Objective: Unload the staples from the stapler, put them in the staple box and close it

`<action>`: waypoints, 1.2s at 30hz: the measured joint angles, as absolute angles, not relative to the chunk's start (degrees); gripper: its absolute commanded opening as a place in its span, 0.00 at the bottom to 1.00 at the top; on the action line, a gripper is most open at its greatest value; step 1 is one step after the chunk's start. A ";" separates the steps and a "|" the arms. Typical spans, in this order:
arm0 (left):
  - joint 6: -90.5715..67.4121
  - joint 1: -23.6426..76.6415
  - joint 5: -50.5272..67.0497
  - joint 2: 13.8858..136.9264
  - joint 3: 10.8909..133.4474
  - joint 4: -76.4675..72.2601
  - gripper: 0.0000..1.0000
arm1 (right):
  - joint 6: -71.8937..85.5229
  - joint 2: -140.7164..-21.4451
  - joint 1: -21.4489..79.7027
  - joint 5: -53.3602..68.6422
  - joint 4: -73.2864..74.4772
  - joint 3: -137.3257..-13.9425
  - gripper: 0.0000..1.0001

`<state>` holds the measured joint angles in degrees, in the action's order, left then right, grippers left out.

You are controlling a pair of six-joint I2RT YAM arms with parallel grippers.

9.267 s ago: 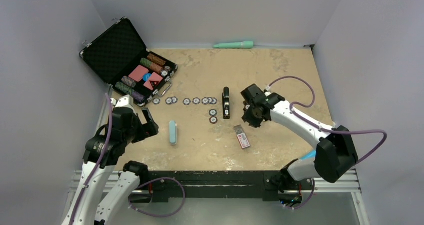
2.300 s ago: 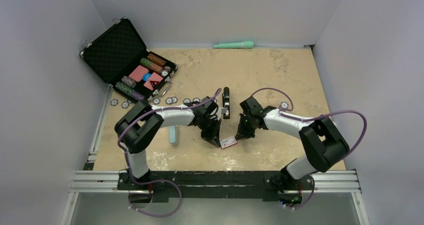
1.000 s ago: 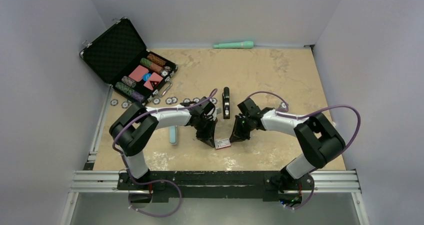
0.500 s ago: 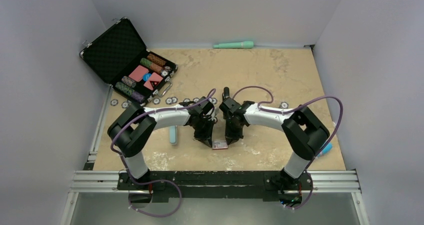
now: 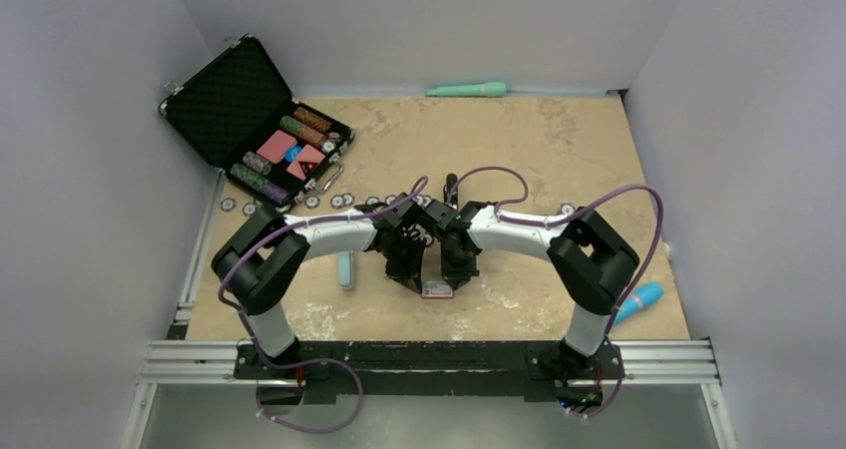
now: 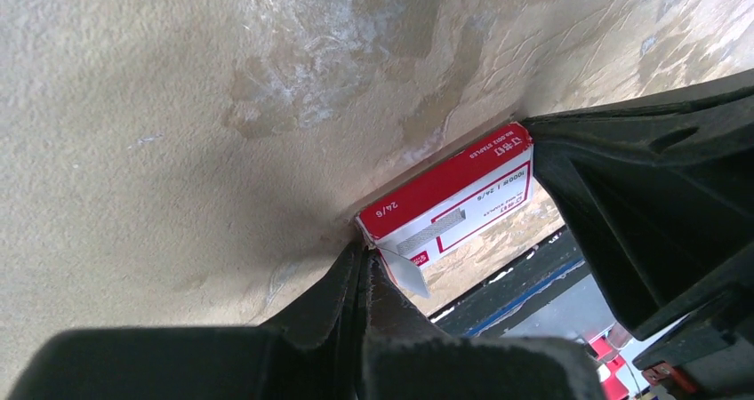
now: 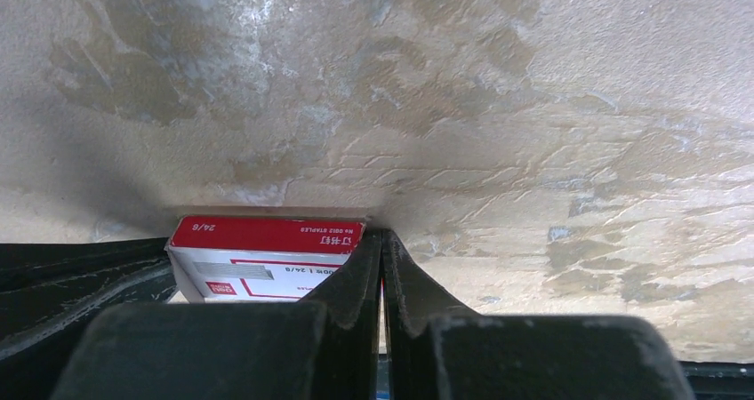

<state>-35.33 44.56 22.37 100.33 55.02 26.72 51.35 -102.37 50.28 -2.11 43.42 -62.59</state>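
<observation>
The black stapler (image 5: 451, 180) lies mid-table, and only its far end shows behind my right arm. No loose staples are in view. A small red-and-white staple box (image 5: 436, 290) lies near the front, between my two grippers. My left gripper (image 5: 413, 276) is shut, its tips (image 6: 363, 251) touching the box's (image 6: 462, 196) end, where a white flap hangs out. My right gripper (image 5: 453, 274) is shut too, its tips (image 7: 382, 237) against the box's (image 7: 267, 249) other end. Neither gripper holds anything.
An open black case of poker chips (image 5: 249, 120) stands at the back left. A row of loose chips (image 5: 339, 201) runs towards the stapler. A pale teal bar (image 5: 344, 267) lies left of my left arm. A green handle (image 5: 466, 90) lies by the back wall.
Both arms have come in from the sides to the staple box. The box has slid left and turned. In the last second my right gripper has moved left, over the stapler.
</observation>
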 measured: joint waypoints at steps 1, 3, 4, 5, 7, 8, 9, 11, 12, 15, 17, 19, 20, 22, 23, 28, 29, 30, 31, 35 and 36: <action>-35.33 44.45 22.41 100.14 54.78 26.50 0.00 | 51.31 -102.63 50.65 -2.55 43.92 -63.02 0.03; -35.31 44.25 22.46 99.98 54.59 26.30 0.00 | 51.20 -103.11 51.24 -3.31 44.64 -63.68 0.03; -35.31 44.21 22.44 99.94 54.52 26.24 0.00 | 51.11 -103.18 51.44 -3.53 44.86 -63.81 0.03; -35.31 44.21 22.37 99.88 54.50 26.24 0.00 | 51.07 -103.18 51.55 -3.57 44.93 -63.81 0.03; -35.27 44.21 22.04 99.77 54.50 26.33 0.00 | 50.98 -103.15 51.75 -3.60 45.08 -63.79 0.03; -35.20 44.21 21.67 99.68 54.50 26.50 0.00 | 50.98 -103.11 51.79 -3.60 45.12 -63.75 0.04; -35.00 44.23 21.08 99.48 54.54 26.79 0.00 | 51.00 -103.00 51.86 -3.64 45.12 -63.68 0.04; -34.65 44.31 18.74 98.80 54.78 28.16 0.00 | 51.05 -102.74 52.12 -3.95 45.08 -63.51 0.05; -34.33 44.36 17.23 98.32 54.89 29.15 0.00 | 51.11 -102.59 52.29 -4.14 45.08 -63.42 0.06; -33.23 44.38 12.27 95.22 55.20 33.43 0.00 | 51.35 -102.35 52.97 -5.32 45.47 -63.53 0.10; -32.73 44.38 9.72 92.55 55.92 36.34 0.00 | 51.40 -102.35 53.39 -6.26 46.39 -63.92 0.15; -31.88 44.36 7.27 89.34 57.21 39.18 0.00 | 51.33 -102.35 53.65 -7.46 48.90 -65.19 0.23; -31.70 44.36 6.28 87.72 57.87 40.34 0.01 | 51.18 -102.35 53.76 -8.25 50.46 -66.52 0.29; -31.20 44.25 4.32 84.16 59.48 42.78 0.06 | 50.68 -102.24 53.74 -9.91 53.08 -70.57 0.42; -30.83 44.18 3.36 82.37 60.31 43.94 0.11 | 50.19 -101.95 53.74 -10.68 53.82 -73.01 0.47; -29.39 42.94 -0.23 73.91 63.59 49.43 0.34 | 47.03 -97.62 53.74 -13.02 54.61 -85.56 0.60; -29.19 42.68 -0.99 72.31 64.05 50.54 0.40 | 46.28 -96.47 53.74 -13.23 54.48 -88.05 0.61; -28.95 42.35 -1.89 70.61 64.51 51.81 0.45 | 45.54 -95.22 53.74 -13.69 54.08 -90.24 0.62; -28.71 42.19 -2.50 69.30 64.79 52.71 0.49 | 44.84 -94.06 53.74 -14.13 53.67 -91.92 0.63; -28.29 41.32 -5.34 63.07 65.54 57.12 0.70 | 42.72 -89.71 53.74 -15.73 50.85 -94.39 0.74; -28.14 41.17 -6.07 61.56 65.56 58.19 0.75 | 42.35 -88.68 53.74 -16.12 50.00 -94.37 0.82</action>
<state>-28.14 41.17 -6.07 61.56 65.56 58.19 42.35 -88.68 53.74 -16.12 50.00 -94.37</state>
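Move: The staple box lies lengthwise between my hands, its middle about 3 cm to the right and 1 cm back of my left hand, level with it. From my right hand it is some 4 cm left and 1 cm back. The blue stapler sits about 14 cm left and 5 cm ahead of my left hand; the black stapler is about 17 cm ahead and 1 cm left of my right, and two poker chips are 11 cm ahead and 6 cm left of it. After my right fingertips ease slightly back at the box's right end, I take both hands off it, ending contact at either end. My right hand sweeps up about 25 cm, then also forward and a little left; my left hand slides left off its end and climbs some 18 cm, still going left. Both wrists swing the fingers forward and both grippers open wide. ##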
